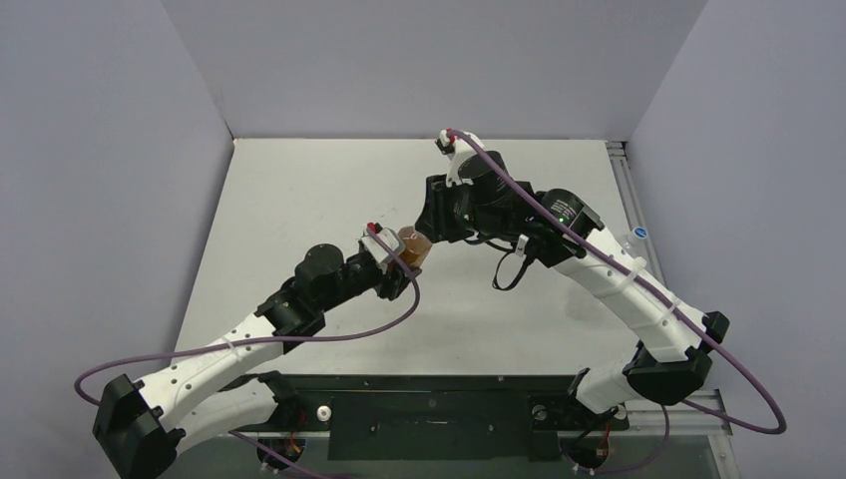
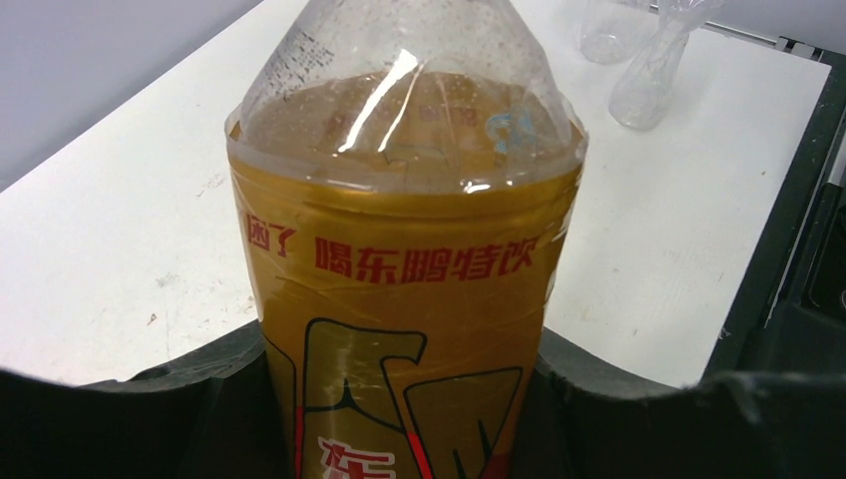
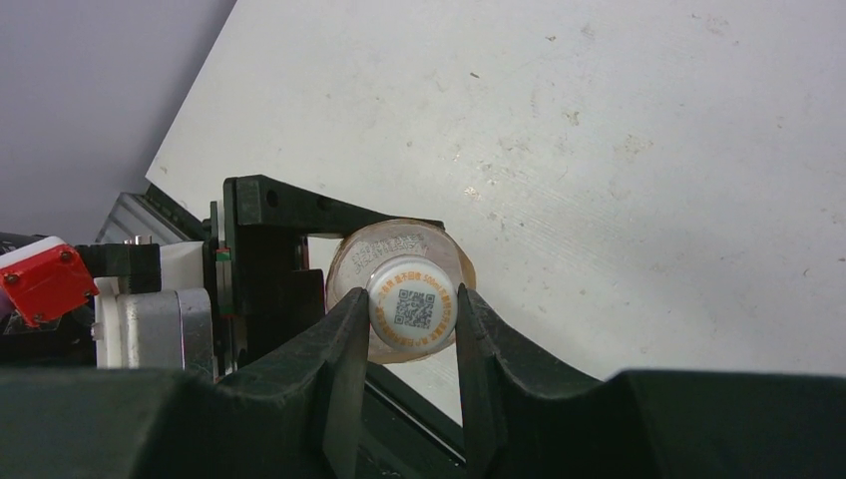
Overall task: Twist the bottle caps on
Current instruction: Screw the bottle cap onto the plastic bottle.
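The amber bottle (image 2: 404,259) with its yellow label and red lettering is held tilted above mid-table (image 1: 413,249). My left gripper (image 2: 404,399) is shut on its body, a black finger on each side (image 1: 397,264). My right gripper (image 3: 411,317) is shut on the white cap (image 3: 413,307), which carries a printed square code and sits on the amber bottle's neck (image 3: 397,244). In the top view the right gripper (image 1: 427,228) covers the cap. Clear bottles stand at the right side of the table.
The white table (image 1: 299,190) is walled in by grey panels on the left, back and right. A metal rail (image 1: 627,190) runs along its right edge. Purple cables (image 1: 329,337) loop off both arms. The left gripper's black body (image 3: 264,264) is close beside the right fingers.
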Robot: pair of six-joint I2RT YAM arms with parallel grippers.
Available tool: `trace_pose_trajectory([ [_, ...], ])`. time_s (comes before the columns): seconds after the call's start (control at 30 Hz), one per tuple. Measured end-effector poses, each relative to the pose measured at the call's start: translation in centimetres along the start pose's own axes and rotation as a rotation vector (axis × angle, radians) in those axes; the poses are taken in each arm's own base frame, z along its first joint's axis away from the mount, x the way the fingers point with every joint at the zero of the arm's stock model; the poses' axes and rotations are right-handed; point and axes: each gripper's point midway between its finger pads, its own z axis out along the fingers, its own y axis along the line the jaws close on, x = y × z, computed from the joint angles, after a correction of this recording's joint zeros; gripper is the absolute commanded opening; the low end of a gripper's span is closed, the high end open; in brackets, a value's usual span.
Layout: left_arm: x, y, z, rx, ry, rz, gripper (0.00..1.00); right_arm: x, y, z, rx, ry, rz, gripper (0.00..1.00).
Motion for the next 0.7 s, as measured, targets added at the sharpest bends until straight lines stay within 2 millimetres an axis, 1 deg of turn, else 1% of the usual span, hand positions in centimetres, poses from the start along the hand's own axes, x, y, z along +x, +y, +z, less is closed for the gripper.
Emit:
trace_pose_trajectory([
  [0.03, 0.0, 0.0, 0.0, 0.0, -0.001, 0.0, 0.0, 0.0, 0.0, 0.0, 0.002, 0.001, 0.003, 0.27],
  [0.07, 0.0, 0.0, 0.1, -0.001, -0.003, 0.0, 0.0, 0.0, 0.0, 0.0, 0.004, 0.0, 0.006, 0.34],
  [0.1, 0.0, 0.0, 0.1, -0.001, -0.004, 0.0, 0.0, -0.1, 0.0, 0.0, 0.005, 0.001, 0.008, 0.38],
  [0.13, 0.0, 0.1, 0.1, -0.002, -0.006, 0.001, 0.0, -0.1, 0.0, 0.0, 0.007, 0.0, 0.012, 0.44],
  [0.17, -0.1, 0.2, 0.1, -0.009, -0.01, 0.0, 0.0, 0.0, 0.0, 0.1, 0.007, 0.005, 0.023, 0.47],
  [0.23, -1.2, 0.8, 0.2, -0.04, -0.052, 0.001, 0.0, 0.9, -0.1, 0.0, 0.014, 0.044, 0.033, 0.53],
  [0.27, -1.8, 1.1, 0.2, -0.055, -0.076, 0.001, 0.0, 1.3, -0.2, -0.1, 0.019, 0.06, 0.039, 0.59],
  [0.33, -2.3, 1.5, 0.2, -0.074, -0.095, -0.001, 0.0, 1.6, -0.1, -0.2, 0.018, 0.069, 0.047, 0.65],
  [0.43, -2.6, 1.6, 0.1, -0.078, -0.106, -0.006, 0.0, 1.1, 0.2, -0.6, 0.001, 0.041, 0.059, 0.69],
  [0.57, -2.8, 1.3, 0.0, -0.071, -0.111, -0.022, 0.0, 0.2, 0.6, -2.8, -0.054, -0.035, 0.056, 0.69],
  [0.67, -2.7, 0.4, -0.2, -0.021, -0.103, -0.041, 0.0, -0.7, 1.0, -5.0, -0.109, -0.099, 0.015, 0.66],
  [0.7, -2.5, 0.0, -0.4, 0.003, -0.096, -0.049, 0.0, -0.9, 1.2, -5.7, -0.127, -0.117, -0.005, 0.63],
])
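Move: The cap sits on the bottle's neck right at the right hand's closed fingertips, with no offset worth naming. The bottle's body is level with that hand in reach, about 4 cm to its left and 7 cm below it. From the left hand, which holds the bottle low on its body, the cap is roughly 9 cm up, 5 cm to the right and 1 cm farther out. Right fingers open off the cap and withdraw up, back and right about 6 cm; left lifts the bottle slightly. ##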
